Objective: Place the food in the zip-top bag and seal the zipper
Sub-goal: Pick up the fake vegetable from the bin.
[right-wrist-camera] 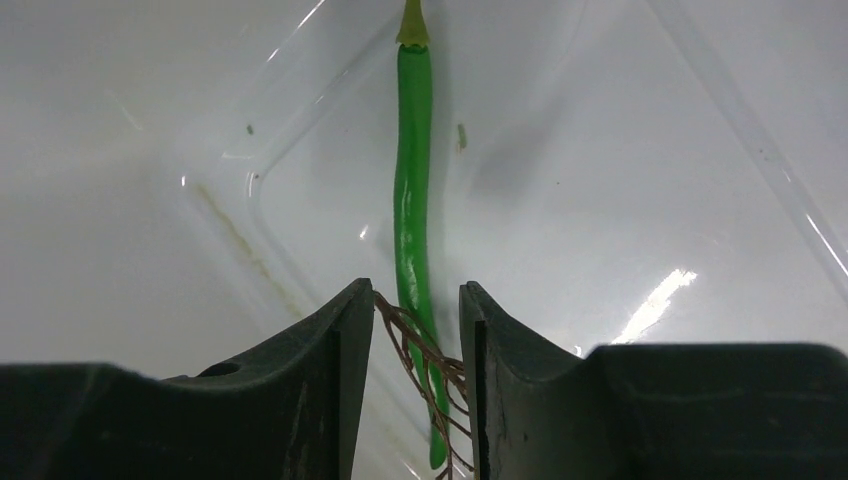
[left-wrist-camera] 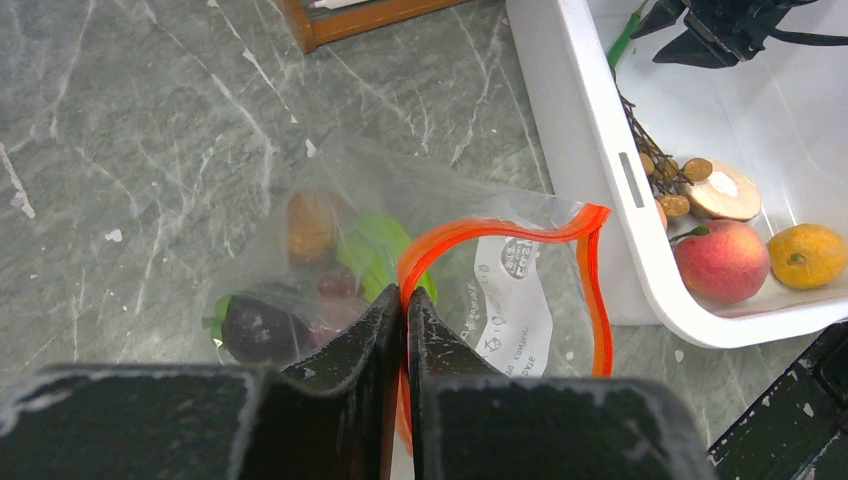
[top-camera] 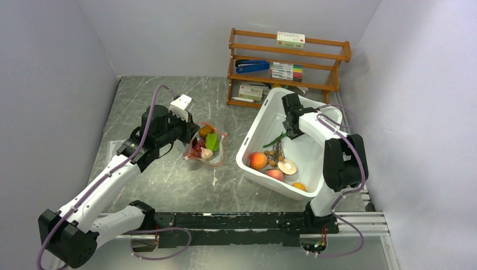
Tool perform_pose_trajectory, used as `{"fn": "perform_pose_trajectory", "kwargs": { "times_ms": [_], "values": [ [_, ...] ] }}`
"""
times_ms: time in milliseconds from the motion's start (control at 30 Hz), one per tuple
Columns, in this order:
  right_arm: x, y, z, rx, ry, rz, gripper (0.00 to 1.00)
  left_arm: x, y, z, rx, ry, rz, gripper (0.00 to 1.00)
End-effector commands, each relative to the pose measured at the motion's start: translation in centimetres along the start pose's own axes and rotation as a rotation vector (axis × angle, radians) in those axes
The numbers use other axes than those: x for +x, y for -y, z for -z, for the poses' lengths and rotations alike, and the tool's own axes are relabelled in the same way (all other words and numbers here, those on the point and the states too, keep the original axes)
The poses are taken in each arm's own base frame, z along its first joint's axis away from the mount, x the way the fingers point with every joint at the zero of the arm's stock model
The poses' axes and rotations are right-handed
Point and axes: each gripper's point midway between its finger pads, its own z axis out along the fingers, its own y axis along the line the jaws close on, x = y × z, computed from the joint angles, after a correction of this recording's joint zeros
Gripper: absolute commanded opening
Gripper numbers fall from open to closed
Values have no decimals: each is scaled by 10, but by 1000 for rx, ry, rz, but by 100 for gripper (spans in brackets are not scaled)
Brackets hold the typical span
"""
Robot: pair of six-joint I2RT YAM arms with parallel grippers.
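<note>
The clear zip-top bag (top-camera: 206, 147) lies on the grey table left of the white bin (top-camera: 248, 147), holding several toy foods. In the left wrist view its red-orange zipper (left-wrist-camera: 500, 228) gapes in a loop. My left gripper (left-wrist-camera: 405, 296) is shut on the near side of that strip. My right gripper (top-camera: 290, 130) is down in the bin. Its jaws stand apart (right-wrist-camera: 415, 300), clear of the brown twigs (right-wrist-camera: 424, 348) of the berry cluster (top-camera: 273, 153). A green pod (right-wrist-camera: 412, 180) lies on the bin floor beneath them.
In the bin lie a peach (top-camera: 258, 160), a cut half fruit (top-camera: 287, 166) and an orange fruit (top-camera: 298, 186). A wooden shelf (top-camera: 288, 63) with a stapler, markers and boxes stands at the back. Grey walls close in on both sides.
</note>
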Motion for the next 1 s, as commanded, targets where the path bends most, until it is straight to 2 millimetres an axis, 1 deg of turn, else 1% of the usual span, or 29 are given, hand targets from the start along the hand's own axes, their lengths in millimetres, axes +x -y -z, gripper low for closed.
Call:
{"fn": "perform_pose_trajectory", "kwargs": {
  "times_ms": [0, 267, 467, 733, 833, 900, 967],
  "values": [
    [2, 2, -9, 56, -11, -83, 38, -10, 1, 4, 7, 41, -16, 7],
    [2, -5, -18, 60, -9, -93, 37, -10, 1, 3, 10, 44, -14, 7],
    [0, -1, -27, 126, 2, -99, 36, -8, 1, 2, 11, 33, -14, 7],
    [5, -1, -42, 175, -7, -101, 36, -8, 1, 2, 8, 34, -13, 7],
    [8, 3, -46, 200, -13, -89, 37, -9, 1, 2, 11, 37, -13, 7],
    [9, 10, -49, 242, -3, -91, 37, -9, 1, 2, 11, 35, -14, 7],
    [11, 13, -53, 261, -2, -86, 35, -9, 0, 2, 6, 34, -14, 7]
  ]
}}
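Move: Just ahead of the right hand and some 6 cm below it lies the long green chili on the bin floor, its middle about 2 cm forward and level with it sideways. The twig bunch crosses the chili's near end, its middle roughly 4 cm back and 5 cm left of the hand; the orange-red fruit is about 8 cm back and 11 cm left. From the left hand the chili lies some 32 cm right, 8 cm ahead and 20 cm below. Sinking about 5 cm in two steps towards the green chili, with a short forward slide of some 1.5 cm between them, the right hand brings its part-open fingers down around the chili's middle. It tips about 10 degrees steeper and turns slightly clockwise; the finger gap stays as it was, and contact with the chili can't be seen. ##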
